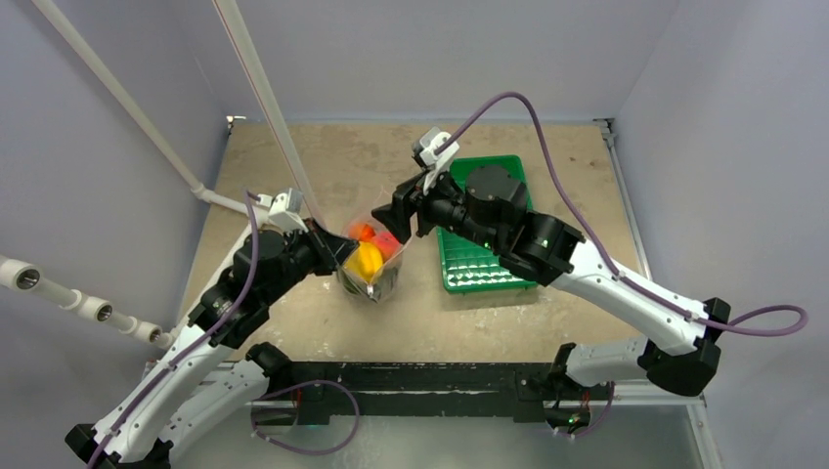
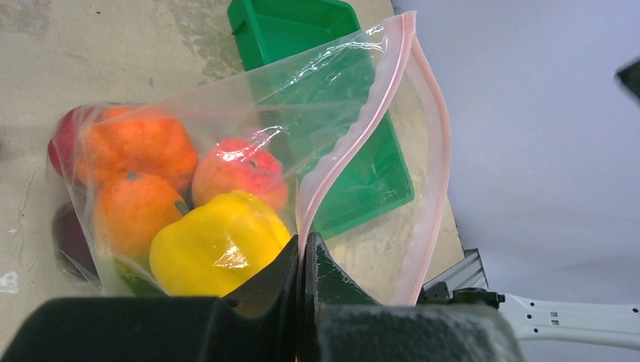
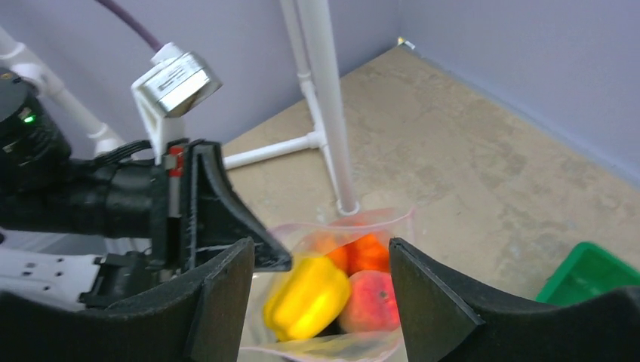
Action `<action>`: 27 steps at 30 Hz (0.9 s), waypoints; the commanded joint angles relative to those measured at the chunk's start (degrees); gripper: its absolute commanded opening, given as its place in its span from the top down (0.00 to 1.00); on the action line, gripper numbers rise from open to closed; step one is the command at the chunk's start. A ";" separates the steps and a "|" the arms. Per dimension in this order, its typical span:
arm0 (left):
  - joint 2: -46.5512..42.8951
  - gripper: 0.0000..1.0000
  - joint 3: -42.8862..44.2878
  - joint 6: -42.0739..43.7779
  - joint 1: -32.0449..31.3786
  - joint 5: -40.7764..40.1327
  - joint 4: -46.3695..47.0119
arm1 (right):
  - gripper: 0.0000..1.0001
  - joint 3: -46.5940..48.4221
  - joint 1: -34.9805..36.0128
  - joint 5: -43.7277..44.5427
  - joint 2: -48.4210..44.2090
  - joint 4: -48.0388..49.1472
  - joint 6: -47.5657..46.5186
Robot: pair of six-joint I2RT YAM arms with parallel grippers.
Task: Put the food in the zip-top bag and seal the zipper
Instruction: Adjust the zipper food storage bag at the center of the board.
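Note:
The zip-top bag hangs open at the table's middle, and the food is inside it. Through the clear plastic I see a yellow pepper, two orange pieces, a reddish peach and a dark purple piece. The pink zipper is parted into two strips. My left gripper is shut on one zipper strip partway along its length. My right gripper stands open just above the bag's mouth, touching nothing, with the pepper and peach visible between its fingers.
A green ribbed tray lies right of the bag, under the right arm. White pipes rise from the table's back left, and one post stands just behind the bag. Purple-grey walls enclose the table.

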 commanded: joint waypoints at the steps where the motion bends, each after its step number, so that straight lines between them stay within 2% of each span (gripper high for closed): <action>1: 0.06 1.00 -0.28 -0.77 0.12 -0.58 3.49 | 0.31 -3.46 5.99 5.79 -3.01 -1.04 10.26; 11: 0.14 1.00 -0.82 -1.02 0.12 -0.07 4.81 | 0.31 -4.60 21.42 25.53 -0.75 -14.37 34.13; 17: -0.53 1.00 -0.92 -0.96 0.11 -0.14 4.54 | 0.31 -3.52 27.16 31.30 4.78 -23.43 47.38; 22: -0.85 1.00 -1.07 -0.87 0.11 -0.25 4.43 | 0.30 -2.32 29.24 35.06 9.84 -26.70 53.11; 27: -1.32 1.00 -1.31 -0.90 0.16 0.07 4.23 | 0.30 0.52 29.68 38.35 12.89 -26.83 54.23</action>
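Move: The right hand, open and empty, has the white zipper slider at the bag's near corner about 10 cm back, 5 cm to its left and some 20 cm below. From this hand the yellow pepper in the bag is roughly 5 cm back, 6 cm left and 25 cm down; the green bin is about 6 cm ahead, 19 cm right, 38 cm down. From the left hand, pinching the rim, the slider lies some 8 cm back, 2 cm right, 6 cm lower. With the left fingers still shut on the bag's rim and holding it in place, the right hand heads for the slider corner without touching the bag yet. It swings back about 14 cm, drifting a little left, then drops steeply, nearly 19 cm lower in all, tipping its wide-open fingers down some 35 degrees and turning clockwise. ##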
